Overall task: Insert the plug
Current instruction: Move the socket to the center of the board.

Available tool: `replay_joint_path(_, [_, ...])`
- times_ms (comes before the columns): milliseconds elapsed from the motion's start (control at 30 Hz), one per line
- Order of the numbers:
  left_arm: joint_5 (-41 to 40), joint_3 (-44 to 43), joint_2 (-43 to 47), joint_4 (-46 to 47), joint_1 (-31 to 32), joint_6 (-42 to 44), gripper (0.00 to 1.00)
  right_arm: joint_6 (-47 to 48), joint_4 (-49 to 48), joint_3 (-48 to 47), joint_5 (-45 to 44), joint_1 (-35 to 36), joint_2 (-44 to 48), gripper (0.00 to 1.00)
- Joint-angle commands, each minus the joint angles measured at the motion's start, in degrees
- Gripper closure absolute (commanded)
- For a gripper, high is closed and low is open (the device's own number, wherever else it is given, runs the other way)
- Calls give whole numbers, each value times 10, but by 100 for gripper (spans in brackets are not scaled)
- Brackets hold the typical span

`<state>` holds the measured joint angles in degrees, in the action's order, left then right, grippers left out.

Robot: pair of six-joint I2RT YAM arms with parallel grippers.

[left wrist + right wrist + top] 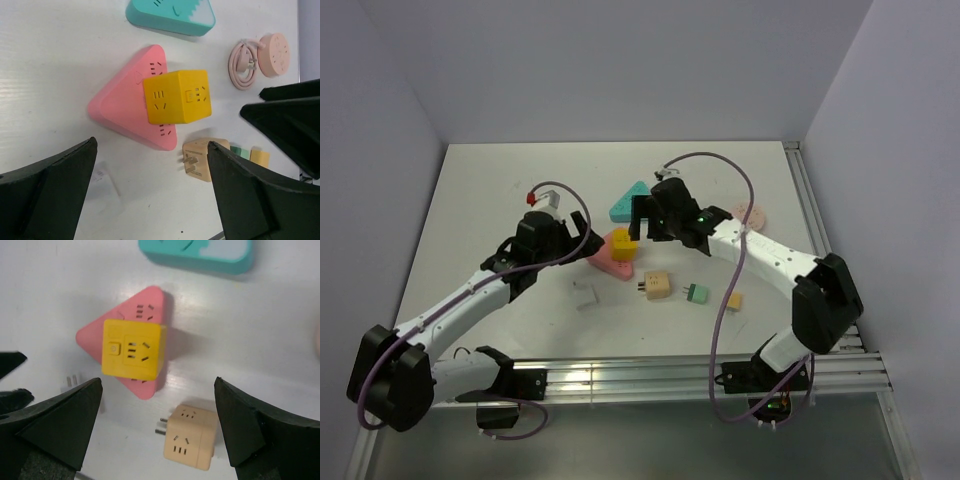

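A yellow cube plug (620, 245) (177, 97) (132, 350) stands on top of the pink triangular power strip (604, 264) (120, 107) (145, 305); its prongs are hidden beneath it. My left gripper (572, 243) (151, 150) hovers to the left of the strip, open, with nothing between its fingers. My right gripper (642, 222) (158, 382) hangs just to the right of the cube, above it and apart from it, also open and holding nothing. A tan cube plug (656, 286) (202, 159) (190, 437) lies on its side on the table, prongs pointing left.
A teal triangular strip (631, 203) (170, 15) (200, 252) lies behind. A pink round strip (752, 217) (272, 52) with coiled cord is at the right. A green plug (696, 293), a small yellow one (733, 300) and a white plug (586, 295) lie near the front.
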<state>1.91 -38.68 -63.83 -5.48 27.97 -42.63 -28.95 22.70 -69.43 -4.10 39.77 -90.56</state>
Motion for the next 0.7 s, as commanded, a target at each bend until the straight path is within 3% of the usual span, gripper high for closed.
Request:
replay_joint_path(0, [-16, -40, -32, 10, 28, 13, 2, -40, -83, 65, -74, -28, 74, 0])
replay_joint_path(400, [-143, -216, -217, -76, 132, 54, 1, -107, -154, 251, -268, -89, 259, 0])
replay_joint_path(667, [-233, -336, -346, -176, 180, 70, 0, -115, -206, 327, -284, -101, 319, 1])
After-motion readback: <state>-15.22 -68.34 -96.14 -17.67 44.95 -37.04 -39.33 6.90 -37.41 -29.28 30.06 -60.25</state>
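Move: From the left hand, the yellow socket is roughly 9 cm to the right, 4 cm ahead and 10 cm down. The pink triangular block is under the socket, about 3 cm ahead of the hand and 6 cm right; the teal triangular block lies about 12 cm beyond the socket and 2 cm right of it; the beige socket is some 8 cm right of the yellow one and 7 cm nearer. The right hand has the yellow socket about 5 cm to its left, level ahead, 10 cm below. Bring the empty left gripper about 10 cm to the right, also slightly forward and sinking 3 to 4 cm, in over the yellow socket, rolling it some 20 degrees so that its left side rises; keep its fingers wide open. Meanwhile clear the open right gripper about 17 cm to the right, away from the socket, turning it clockwise and tipping its fingers up. ##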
